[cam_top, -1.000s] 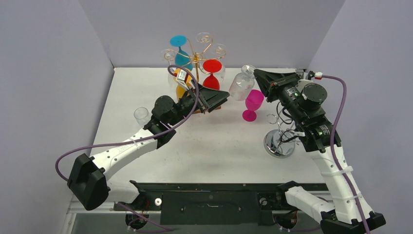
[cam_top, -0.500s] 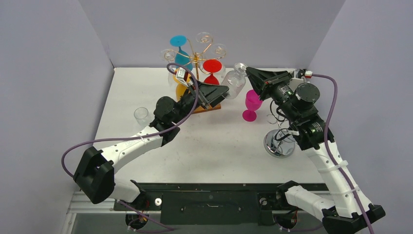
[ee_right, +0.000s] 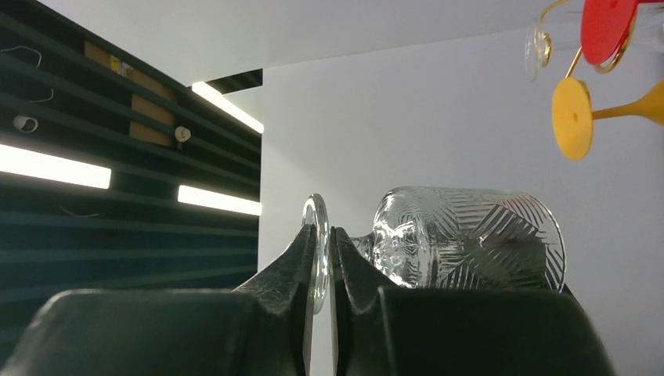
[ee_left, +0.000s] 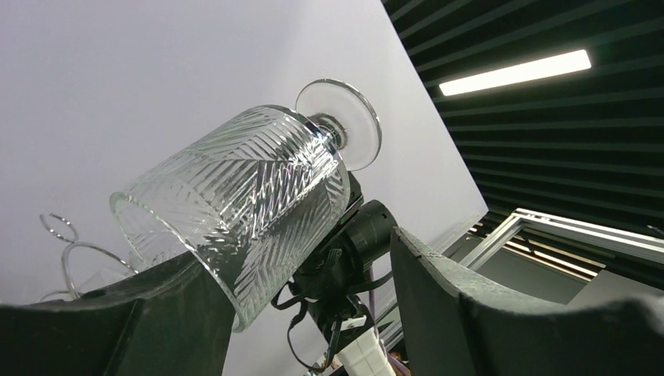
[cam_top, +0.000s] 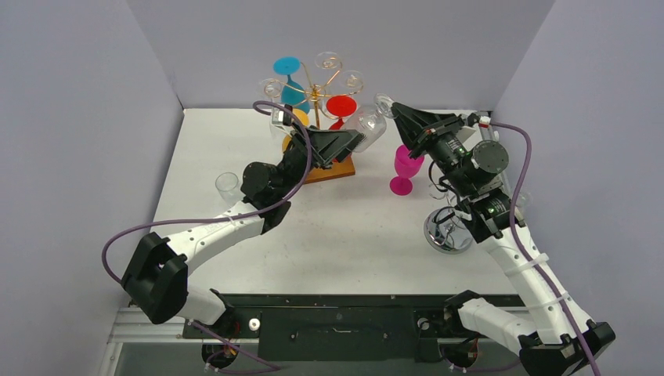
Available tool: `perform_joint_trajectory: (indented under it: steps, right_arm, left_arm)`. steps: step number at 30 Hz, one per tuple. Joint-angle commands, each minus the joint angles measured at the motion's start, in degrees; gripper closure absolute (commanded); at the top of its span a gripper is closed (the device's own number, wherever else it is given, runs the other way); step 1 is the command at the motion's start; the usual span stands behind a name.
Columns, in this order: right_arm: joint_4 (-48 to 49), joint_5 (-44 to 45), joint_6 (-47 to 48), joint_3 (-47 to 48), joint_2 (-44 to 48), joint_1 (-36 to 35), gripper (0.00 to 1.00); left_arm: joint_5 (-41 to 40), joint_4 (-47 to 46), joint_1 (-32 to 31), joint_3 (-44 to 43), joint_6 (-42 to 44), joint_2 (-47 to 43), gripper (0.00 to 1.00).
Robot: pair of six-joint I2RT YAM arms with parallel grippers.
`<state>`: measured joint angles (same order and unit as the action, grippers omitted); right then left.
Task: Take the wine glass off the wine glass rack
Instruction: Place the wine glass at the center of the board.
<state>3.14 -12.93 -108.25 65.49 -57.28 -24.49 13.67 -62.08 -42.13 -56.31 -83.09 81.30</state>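
Observation:
A clear cut-pattern wine glass (cam_top: 365, 126) lies sideways in the air to the right of the gold wine glass rack (cam_top: 316, 94), off its arms. My right gripper (cam_top: 391, 107) is shut on the glass's foot disc (ee_right: 315, 249), with its fingers pinching the rim. My left gripper (cam_top: 354, 140) is open with its jaws on either side of the bowl (ee_left: 243, 196). The left finger (ee_left: 168, 301) touches the bowl. A gap remains before the right finger (ee_left: 438, 290). In the right wrist view the bowl (ee_right: 470, 243) points away from the fingers.
Blue (cam_top: 291, 82), red (cam_top: 341, 110) and yellow (cam_top: 293, 119) glasses hang on the rack, whose wooden base (cam_top: 338, 167) is partly behind my left arm. A pink glass (cam_top: 405, 166) stands on the table, a small clear glass (cam_top: 228, 186) at left, a chrome stand (cam_top: 448, 229) at right.
My right arm has carried the clear glass left towards the rack. My left gripper has risen to meet it and its jaws have narrowed round the bowl.

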Motion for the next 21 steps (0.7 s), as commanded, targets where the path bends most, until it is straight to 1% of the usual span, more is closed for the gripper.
perform_joint_trajectory:
  steps: [1, 2, 5, 6, 9, 10, 11, 12, 14, 15, 17, 18, 19, 20, 21]
  right_arm:
    - [9.0, -1.7, -3.0, -1.7, -0.1, -1.0, 1.0]
    - [9.2, -1.7, -3.2, -2.0, 0.2, -1.0, 1.0]
    - [9.7, -2.4, -3.0, -2.8, 0.4, -1.0, 1.0]
    - [9.8, -2.6, -3.0, -2.9, 0.4, -1.0, 1.0]
    - [10.7, -3.7, -2.7, -5.0, 1.1, -1.0, 1.0]
    - [10.8, -3.7, -2.5, -5.6, 2.0, -0.9, 1.0]
    - [10.5, -3.6, -1.6, -6.6, 2.5, -0.7, 1.0]
    - [9.4, -3.6, -0.9, -6.9, 3.3, -0.3, 1.0]
    - [7.2, -3.6, 1.7, -6.8, 4.1, -0.1, 1.0]
    - [6.4, -3.8, 3.6, -6.7, 4.3, 0.0, 1.0]
    - [4.1, -4.2, 6.5, -6.3, 4.6, 0.0, 0.92]
    - [2.9, -4.3, 7.4, -6.2, 4.6, 0.1, 0.82]
    - [2.5, -4.7, 8.8, -6.3, 4.5, 0.1, 0.76]
    - [1.8, -5.0, 9.5, -6.3, 4.5, 0.2, 0.64]
    - [1.2, -5.5, 11.4, -6.2, 4.4, 0.4, 0.58]
  left_arm:
    - [-0.8, -10.3, -0.4, -1.9, 0.0, -1.0, 0.4]
    - [-0.8, -10.1, -0.6, -2.0, 0.4, -1.2, 0.45]
    - [-1.0, -8.6, -1.2, -2.1, 1.4, -2.4, 0.55]
    - [-1.0, -7.9, -1.3, -2.1, 2.2, -2.7, 0.6]
    - [-1.3, -5.5, -1.8, -1.6, 4.6, -4.4, 0.7]
    - [-1.5, -4.3, -2.0, -1.3, 5.2, -5.4, 0.75]
    - [-1.8, -3.5, -2.2, -0.8, 6.3, -5.9, 0.81]
    - [-1.9, -1.7, -2.4, -0.6, 7.0, -6.9, 0.83]
    - [-2.1, 1.2, -3.0, 0.0, 9.1, -8.5, 0.91]
    - [-2.3, 2.6, -3.2, -0.1, 10.4, -9.0, 0.98]
    - [-2.7, 6.3, -3.4, 0.2, 12.3, -10.8, 1.0]
    - [-2.8, 9.2, -3.5, 0.4, 12.8, -12.2, 1.0]
    - [-3.0, 10.9, -3.6, 0.5, 14.3, -12.9, 1.0]
    - [-3.2, 15.0, -3.5, 0.6, 15.2, -14.8, 1.0]
    - [-3.6, 17.5, -3.5, 0.7, 17.1, -15.7, 1.0]
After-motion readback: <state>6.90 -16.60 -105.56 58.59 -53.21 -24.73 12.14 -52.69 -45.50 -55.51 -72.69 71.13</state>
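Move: The upended clear wine glass, held by its foot in the right fingers, has its middle about 3 cm ahead, 3 cm right and 4 cm above the left hand, and 2 cm back, 3 cm left and 5 cm below the right. From the left hand, the rack's red glass hangs roughly 17 cm ahead, 5 cm left and 24 cm lower; the pink goblet stands 14 cm ahead, 15 cm right and 38 cm below. Left fingers pinch the bowl's wall at the rim, drawing back-up about 5 cm; right fingers begin opening. ##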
